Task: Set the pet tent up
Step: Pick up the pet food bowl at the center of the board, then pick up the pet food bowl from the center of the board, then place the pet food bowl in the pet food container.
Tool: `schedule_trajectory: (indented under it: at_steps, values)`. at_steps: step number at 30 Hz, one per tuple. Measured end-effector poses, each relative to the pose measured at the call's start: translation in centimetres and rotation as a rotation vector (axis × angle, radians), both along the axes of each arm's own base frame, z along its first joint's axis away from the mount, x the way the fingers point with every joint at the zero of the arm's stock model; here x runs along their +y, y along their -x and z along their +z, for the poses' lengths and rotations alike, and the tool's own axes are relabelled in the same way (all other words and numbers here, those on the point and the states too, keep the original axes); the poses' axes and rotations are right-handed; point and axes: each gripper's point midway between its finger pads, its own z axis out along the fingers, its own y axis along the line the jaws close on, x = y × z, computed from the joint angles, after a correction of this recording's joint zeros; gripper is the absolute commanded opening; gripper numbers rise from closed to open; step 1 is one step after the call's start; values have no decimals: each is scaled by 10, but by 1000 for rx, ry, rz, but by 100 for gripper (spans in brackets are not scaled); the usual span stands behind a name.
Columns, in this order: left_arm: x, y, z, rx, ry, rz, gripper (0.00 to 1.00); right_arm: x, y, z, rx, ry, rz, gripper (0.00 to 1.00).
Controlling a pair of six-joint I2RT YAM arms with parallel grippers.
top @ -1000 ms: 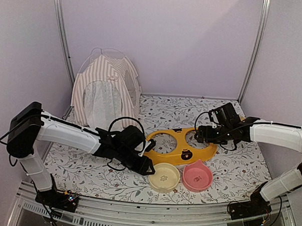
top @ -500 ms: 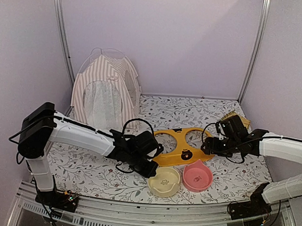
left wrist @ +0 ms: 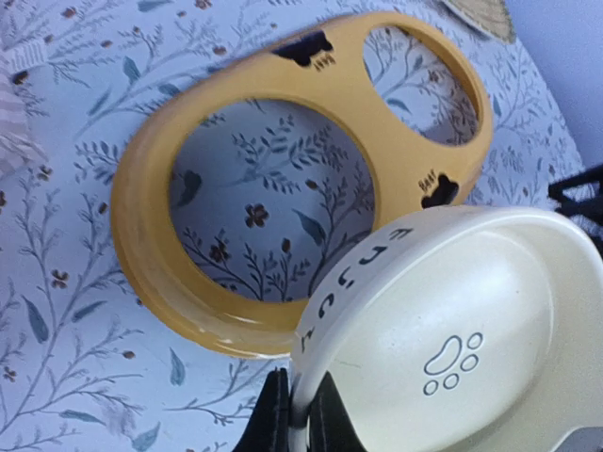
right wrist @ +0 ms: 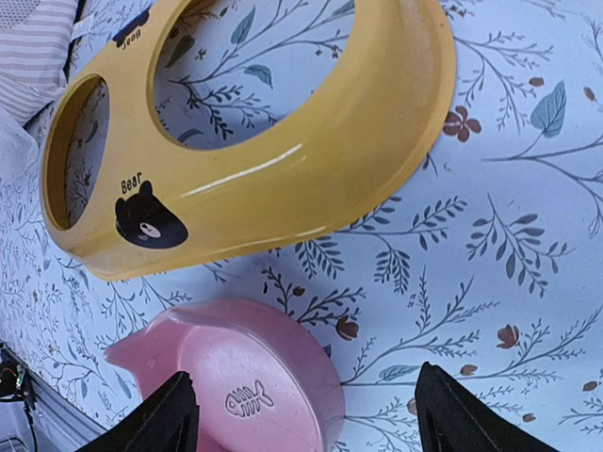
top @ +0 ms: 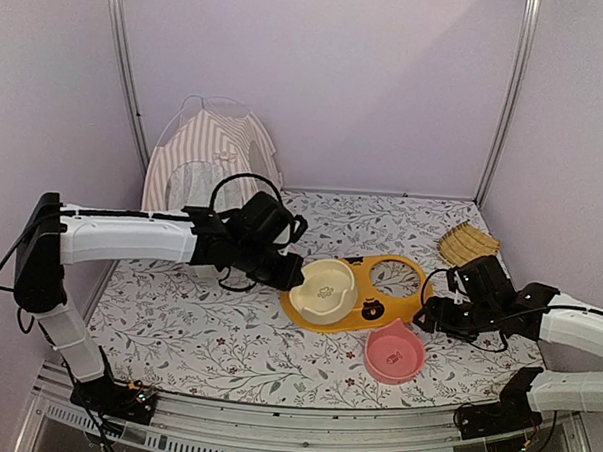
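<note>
The pet tent (top: 212,167), striped pink and white with mesh panels, stands upright at the back left; a strip of its fabric (right wrist: 28,47) shows in the right wrist view. My left gripper (top: 297,283) (left wrist: 300,419) is shut on the rim of a cream bowl (top: 324,290) (left wrist: 452,339), which hangs tilted over the left hole of the yellow bowl stand (top: 383,305) (left wrist: 151,217). My right gripper (top: 433,317) (right wrist: 306,377) is open just above the right edge of the pink bowl (top: 393,352) (right wrist: 236,377), holding nothing.
The yellow stand (right wrist: 311,169) lies in the middle of the floral table cover, between the two grippers. A tan woven mat (top: 468,243) (left wrist: 480,11) leans at the back right. Metal frame posts and lilac walls close in the sides and back.
The left gripper shut on the cream bowl, then lifted it from the front of the table to over the stand. The right arm drew back and down toward the pink bowl.
</note>
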Motion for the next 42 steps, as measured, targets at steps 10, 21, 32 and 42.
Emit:
schedule_trajectory:
  at_steps: [10, 21, 32, 42]
  values:
    - [20, -121, 38, -189, -32, 168, 0, 13, 42, -37, 153, 49, 60, 70]
    - [16, -126, -42, -78, -172, 104, 0, 15, 49, -52, 201, 87, 41, 2]
    - [9, -123, -43, -86, -168, 81, 0, 15, 38, -28, 156, 116, 31, 0]
    - [-8, -109, -61, -78, -205, 30, 0, 3, -34, 53, -59, 78, -74, 0]
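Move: The yellow stand's left hole lies about 9 cm ahead of the left gripper, 7 cm right and 11 cm below; the cream bowl is already pinched there. Its right hole is roughly 12 cm ahead and 22 cm right. From the open right gripper, the pink bowl's middle is some 6 cm back, 7 cm left and 7 cm down; the right hole is 12 cm ahead and 8 cm left, the left hole 9 ahead and 22 left. Carry the cream bowl forward about 13 cm in the left gripper, rising and then sinking over the stand's left hole; pause, then ease it slightly right and back and farther down. Meanwhile draw the right gripper back and down, pinch the pink bowl's right rim, then lift roughly 10 cm while swinging forward towards the right hole. ##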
